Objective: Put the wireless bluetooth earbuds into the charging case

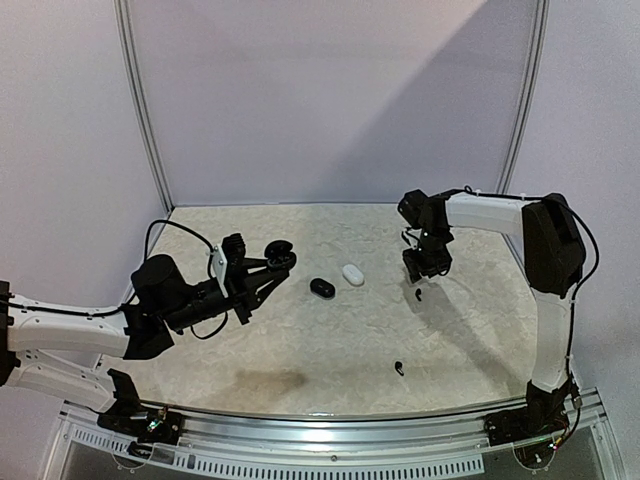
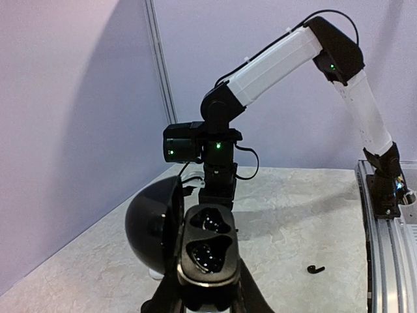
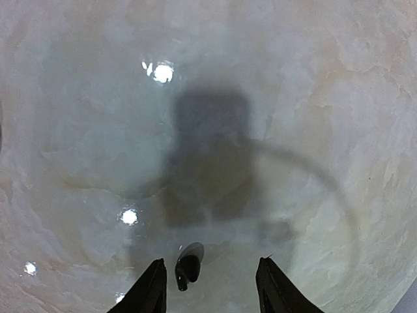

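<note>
My left gripper (image 1: pixel 268 264) is shut on an open black charging case (image 2: pixel 207 251) and holds it above the table. Its round lid (image 2: pixel 151 225) is swung to the left, and its two wells face the left wrist camera and look empty. My right gripper (image 1: pixel 421 272) points down over the table with its jaws open. In the right wrist view a black earbud (image 3: pixel 187 268) lies on the table between the fingertips (image 3: pixel 154 287) of this gripper (image 3: pixel 212 282), nearer the left one. From above that earbud (image 1: pixel 417 297) shows just below the gripper. Another black earbud (image 1: pixel 399 368) lies nearer the front edge.
A closed black case (image 1: pixel 322 287) and a white case (image 1: pixel 352 274) lie side by side mid-table between the arms. The loose front earbud (image 2: pixel 315 268) sits close to the metal rail (image 2: pixel 391 248) along the table's near edge.
</note>
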Available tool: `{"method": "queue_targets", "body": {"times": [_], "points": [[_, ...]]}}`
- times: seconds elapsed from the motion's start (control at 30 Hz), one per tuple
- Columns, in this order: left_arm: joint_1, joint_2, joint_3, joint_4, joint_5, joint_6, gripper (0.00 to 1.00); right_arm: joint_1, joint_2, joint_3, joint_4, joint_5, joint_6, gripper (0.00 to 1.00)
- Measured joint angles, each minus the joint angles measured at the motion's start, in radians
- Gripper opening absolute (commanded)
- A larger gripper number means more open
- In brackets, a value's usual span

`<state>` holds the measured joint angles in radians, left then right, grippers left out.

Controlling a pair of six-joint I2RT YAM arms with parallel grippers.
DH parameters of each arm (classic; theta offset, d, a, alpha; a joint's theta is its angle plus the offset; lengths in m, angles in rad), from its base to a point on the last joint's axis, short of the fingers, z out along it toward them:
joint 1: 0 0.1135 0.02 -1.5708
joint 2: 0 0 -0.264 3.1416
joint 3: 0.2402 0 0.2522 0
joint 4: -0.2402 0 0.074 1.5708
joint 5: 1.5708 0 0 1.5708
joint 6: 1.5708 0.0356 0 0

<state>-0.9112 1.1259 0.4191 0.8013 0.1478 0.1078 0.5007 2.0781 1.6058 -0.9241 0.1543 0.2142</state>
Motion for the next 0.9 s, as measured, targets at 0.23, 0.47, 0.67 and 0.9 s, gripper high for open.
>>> {"method": "queue_targets", "body": {"times": [0.23,0.47,0.67,0.9], "points": [[0.000,0.000,-0.002,0.000,0.000,0.000,0.00,-0.015,0.067,0.045,-0.025,-0.065,-0.014,0.38],[0.000,0.000,-0.010,0.000,-0.002,0.000,0.00,-0.015,0.087,0.055,-0.053,-0.089,-0.010,0.37],[0.000,0.000,-0.010,0.000,-0.002,0.000,0.00,-0.015,0.088,0.042,-0.062,-0.090,-0.002,0.30],[0.000,0.000,-0.010,0.000,-0.001,0.000,0.00,-0.015,0.089,0.025,-0.063,-0.091,0.009,0.26]]}}
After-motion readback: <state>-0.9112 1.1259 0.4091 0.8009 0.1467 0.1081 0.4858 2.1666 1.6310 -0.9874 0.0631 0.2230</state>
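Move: The black earbud to pick up lies on the table some 4 cm below the right hand, about 2 cm back and perhaps 1 cm left. From that hand, the other loose earbud is roughly 23 cm back and 7 cm left, the white case about 4 cm ahead and 15 cm left, and the closed black case level with it and some 22 cm left. From the left hand, the target earbud is about 16 cm ahead, 27 cm right and 25 cm below. Lower the right gripper about 3 cm onto the black earbud, easing back towards the base by some 2 cm as it sinks. Swing the fingertips back about 10 degrees so that they point nearly straight down, and close them from half open to about a quarter, with the earbud between them but not yet clamped. ##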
